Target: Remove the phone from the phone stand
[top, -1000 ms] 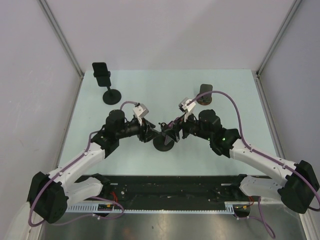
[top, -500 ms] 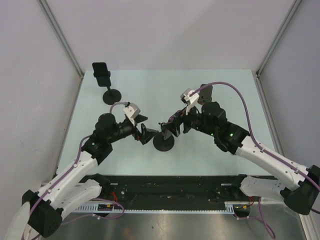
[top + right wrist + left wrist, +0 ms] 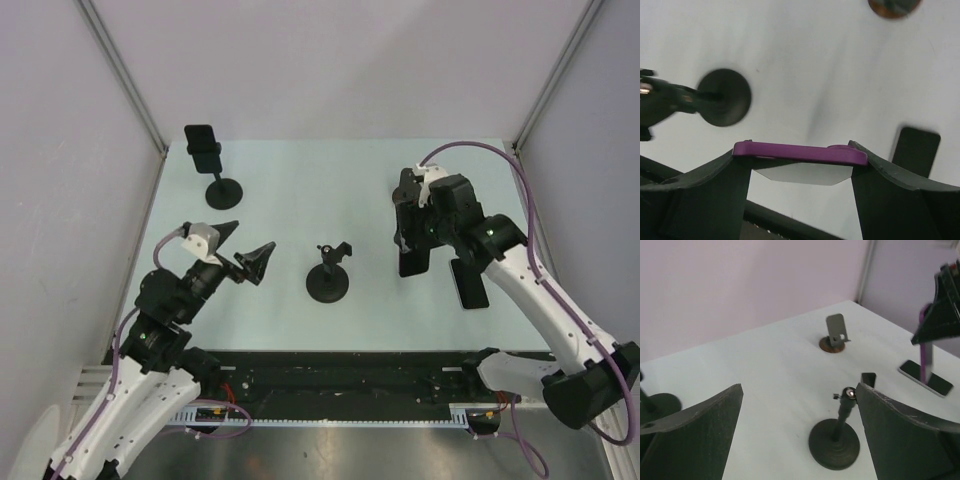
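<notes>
The black phone stand point(image 3: 328, 281) stands mid-table on its round base, its clamp empty; it also shows in the left wrist view as the stand point(image 3: 835, 436). My right gripper point(image 3: 411, 245) is shut on the purple phone point(image 3: 800, 152), gripping it by its long edges, to the right of the stand and above the table. The same phone point(image 3: 925, 359) hangs on edge in the left wrist view. My left gripper point(image 3: 254, 234) is open with nothing in it, well left of the stand.
A dark phone point(image 3: 470, 283) lies flat on the table under the right arm. A second stand point(image 3: 222, 190) at the back left holds a black phone point(image 3: 203, 148). A small grey holder on a brown base point(image 3: 836, 333) stands at the back right.
My left gripper has opened wide and drawn back to the left, away from the stand. My right gripper has carried the purple phone off the stand and to the right.
</notes>
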Robot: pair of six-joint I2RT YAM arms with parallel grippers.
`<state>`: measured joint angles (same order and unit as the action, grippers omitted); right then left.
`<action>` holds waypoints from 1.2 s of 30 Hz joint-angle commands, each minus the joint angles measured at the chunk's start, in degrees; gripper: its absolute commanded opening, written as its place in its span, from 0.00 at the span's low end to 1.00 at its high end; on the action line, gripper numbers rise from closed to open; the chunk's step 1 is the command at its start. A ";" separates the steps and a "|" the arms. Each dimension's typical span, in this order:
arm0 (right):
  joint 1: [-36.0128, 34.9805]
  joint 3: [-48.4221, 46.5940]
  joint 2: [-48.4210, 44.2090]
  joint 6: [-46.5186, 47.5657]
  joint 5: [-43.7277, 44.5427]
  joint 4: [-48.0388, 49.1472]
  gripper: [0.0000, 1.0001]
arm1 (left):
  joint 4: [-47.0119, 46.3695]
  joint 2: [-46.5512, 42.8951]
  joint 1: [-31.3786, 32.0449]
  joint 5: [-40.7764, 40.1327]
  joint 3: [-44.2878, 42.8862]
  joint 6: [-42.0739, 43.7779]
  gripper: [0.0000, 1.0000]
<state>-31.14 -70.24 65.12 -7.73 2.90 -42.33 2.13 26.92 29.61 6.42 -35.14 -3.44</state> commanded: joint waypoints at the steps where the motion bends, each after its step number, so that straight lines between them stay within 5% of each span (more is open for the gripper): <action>1: 5.10 -2.71 4.99 0.34 0.00 -11.27 0.00 | 4.63 -4.23 -0.16 -10.01 1.82 2.65 1.00; 8: 9.42 -2.71 16.68 1.66 2.73 -15.51 0.00 | 6.83 -9.95 -0.25 -12.83 6.65 0.72 1.00; 24: 12.06 0.45 37.62 2.37 3.78 -8.22 0.02 | 7.36 -8.29 1.42 -15.29 6.57 2.65 1.00; 28: 12.06 1.59 40.17 2.37 4.57 -7.07 0.17 | 7.45 -7.32 1.33 -15.73 6.66 2.83 1.00; 34: 12.15 3.70 40.26 1.67 5.36 -5.58 0.62 | 7.54 -4.95 1.42 -15.56 6.13 3.27 1.00; 36: 12.15 4.32 40.17 1.49 5.10 -4.87 0.67 | 7.36 -4.68 1.33 -15.38 6.13 3.27 1.00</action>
<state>-19.20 -67.92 105.16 -5.80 6.35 -49.76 10.15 21.30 30.74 -8.03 -28.60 -1.45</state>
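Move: The right gripper holds the purple phone, bound for the bare table spot about 9 cm to its right, 4 cm back and 25 cm below. From the right hand, the black phone lies about 18 cm right, 5 cm back; the emptied stand is some 18 cm left, 5 cm back; the wood-based stand is 24 cm ahead, 5 cm right. From the left hand the spot is about 41 cm right, 3 cm ahead, 31 cm below. Lower the right gripper some 23 cm, keeping its grip on the purple phone's long edges, and carry it about 8 cm right towards the bare spot left of the black phone, easing to a stop at the bottom. Tip the fingers from slanting forward to straight down on the way. Draw the open left gripper a little left and down, turning it slightly counter-clockwise. ##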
